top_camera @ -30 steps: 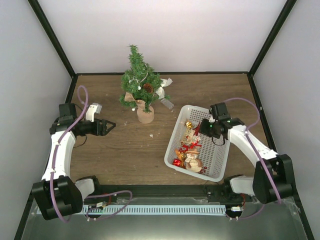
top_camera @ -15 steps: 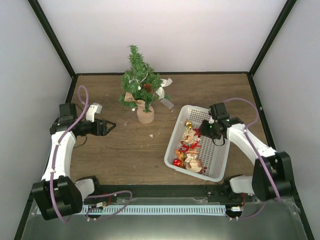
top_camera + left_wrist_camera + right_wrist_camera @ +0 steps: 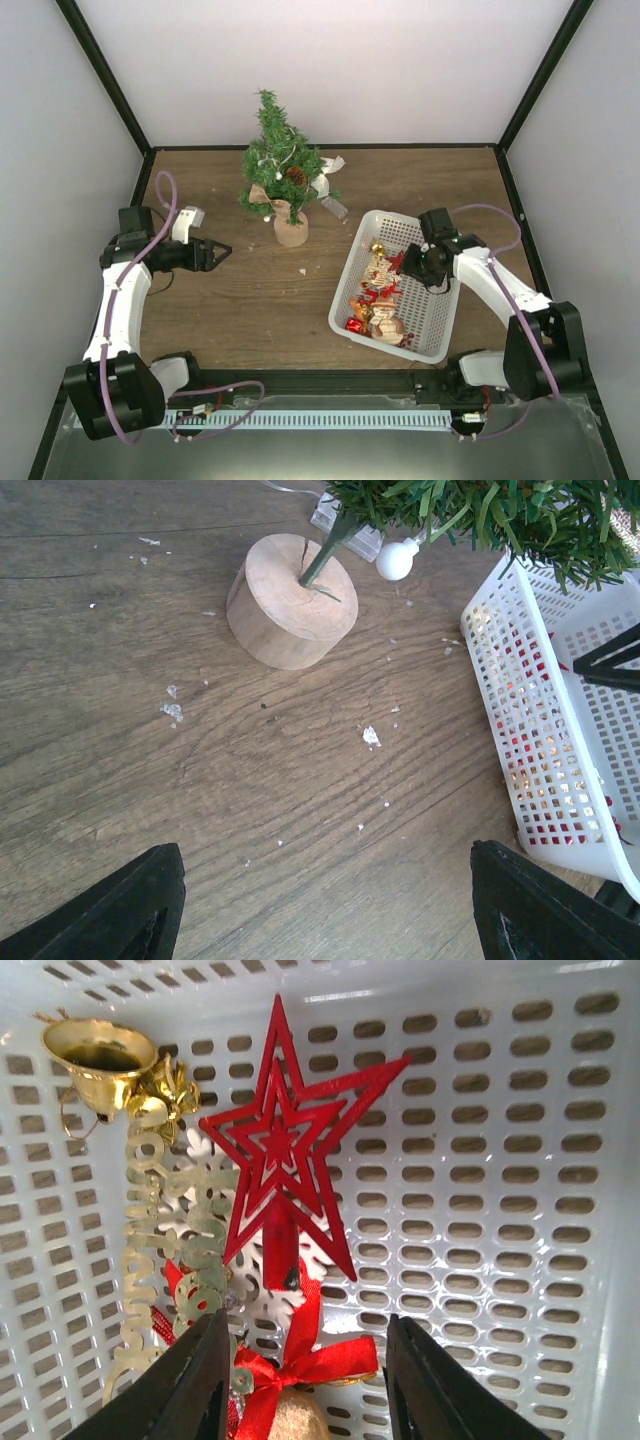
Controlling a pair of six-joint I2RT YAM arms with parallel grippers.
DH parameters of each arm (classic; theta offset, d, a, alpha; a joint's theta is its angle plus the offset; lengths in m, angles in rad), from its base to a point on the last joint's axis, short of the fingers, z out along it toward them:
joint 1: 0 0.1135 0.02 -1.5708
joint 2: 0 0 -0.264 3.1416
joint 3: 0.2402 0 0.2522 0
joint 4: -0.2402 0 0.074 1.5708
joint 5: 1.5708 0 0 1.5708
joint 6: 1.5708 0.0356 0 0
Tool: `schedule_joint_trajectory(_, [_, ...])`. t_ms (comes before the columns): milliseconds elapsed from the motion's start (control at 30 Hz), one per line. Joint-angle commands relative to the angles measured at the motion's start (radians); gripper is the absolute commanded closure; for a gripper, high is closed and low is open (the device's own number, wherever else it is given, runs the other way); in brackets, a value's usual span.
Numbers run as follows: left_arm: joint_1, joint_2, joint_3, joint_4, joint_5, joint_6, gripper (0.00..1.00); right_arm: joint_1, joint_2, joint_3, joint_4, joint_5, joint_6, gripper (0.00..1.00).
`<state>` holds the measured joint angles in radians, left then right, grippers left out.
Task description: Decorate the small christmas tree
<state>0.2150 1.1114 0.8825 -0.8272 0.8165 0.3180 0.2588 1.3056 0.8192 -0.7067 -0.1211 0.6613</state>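
The small christmas tree (image 3: 280, 165) stands at the back of the wooden table on a round tan base (image 3: 292, 600), its green branches (image 3: 480, 510) carrying a white ball (image 3: 396, 558). My left gripper (image 3: 222, 250) hovers open left of the tree, with only bare table between its fingers (image 3: 335, 910). My right gripper (image 3: 408, 262) reaches into the white basket (image 3: 440, 320). Its jaws stand open (image 3: 305, 1360) either side of a red ribbon bow (image 3: 310, 1360), gripping nothing. Just ahead lie a red star (image 3: 285, 1150), a gold bell (image 3: 100, 1055) and gold lettering (image 3: 150, 1260).
A pine cone (image 3: 296, 175) and a white ribbon (image 3: 328, 175) hang on the tree. A small clear piece (image 3: 335, 208) lies between tree and basket. More ornaments (image 3: 380, 320) fill the basket's near end. White flakes (image 3: 371, 736) dot the table. Walls and black frame posts enclose it.
My right gripper has opened from shut and shifted slightly nearer the front and lower inside the basket. The left arm has not moved.
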Motion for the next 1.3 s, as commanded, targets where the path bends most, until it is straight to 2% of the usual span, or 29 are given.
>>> schedule_joint_trajectory(0, [-0.005, -0.015, 0.015, 0.004, 0.019, 0.012, 0.21, 0.003, -0.030, -0.039, 0.022, -0.062, 0.097, 0.60])
schedule_joint_trajectory(233, [-0.005, -0.019, 0.015, 0.005, 0.017, 0.010, 0.21, -0.024, -0.050, -0.049, 0.019, -0.034, 0.146, 0.59])
schedule_joint_trajectory(500, [-0.005, -0.010, 0.016, 0.004, 0.018, 0.010, 0.22, -0.024, -0.054, -0.087, 0.152, -0.297, 0.082, 0.59])
schedule_joint_trajectory(567, [-0.005, -0.010, 0.016, 0.005, 0.018, 0.009, 0.21, -0.016, -0.039, -0.089, 0.156, -0.322, 0.075, 0.59])
schedule_joint_trajectory(1267, [-0.005, -0.008, 0.016, 0.008, 0.011, 0.004, 0.22, 0.012, 0.075, -0.123, 0.245, -0.337, 0.070, 0.61])
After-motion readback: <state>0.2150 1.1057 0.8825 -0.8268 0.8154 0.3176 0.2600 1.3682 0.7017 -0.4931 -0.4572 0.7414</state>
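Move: The gold lettering in the tray lies about 3 cm ahead of the right hand, 6 cm to its left and 5 cm below. At similar depth, the red star is some 5 cm ahead and 2 cm left, the gold bell about 9 cm ahead and 6 cm left, and the red bow 1 cm back and 4 cm left. From the left hand, the lettering is roughly 32 cm right, 2 cm ahead and 15 cm below. The gold lettering draws the right hand, already part-open: after a short dip back and down that it half takes back, the hand slides about 5 cm left, away from the red star, rolling some 20 degrees so the fingertips swing leftward. It then sinks about 2 cm over the lettering's near end beside the red bow, its fingers staying apart. ##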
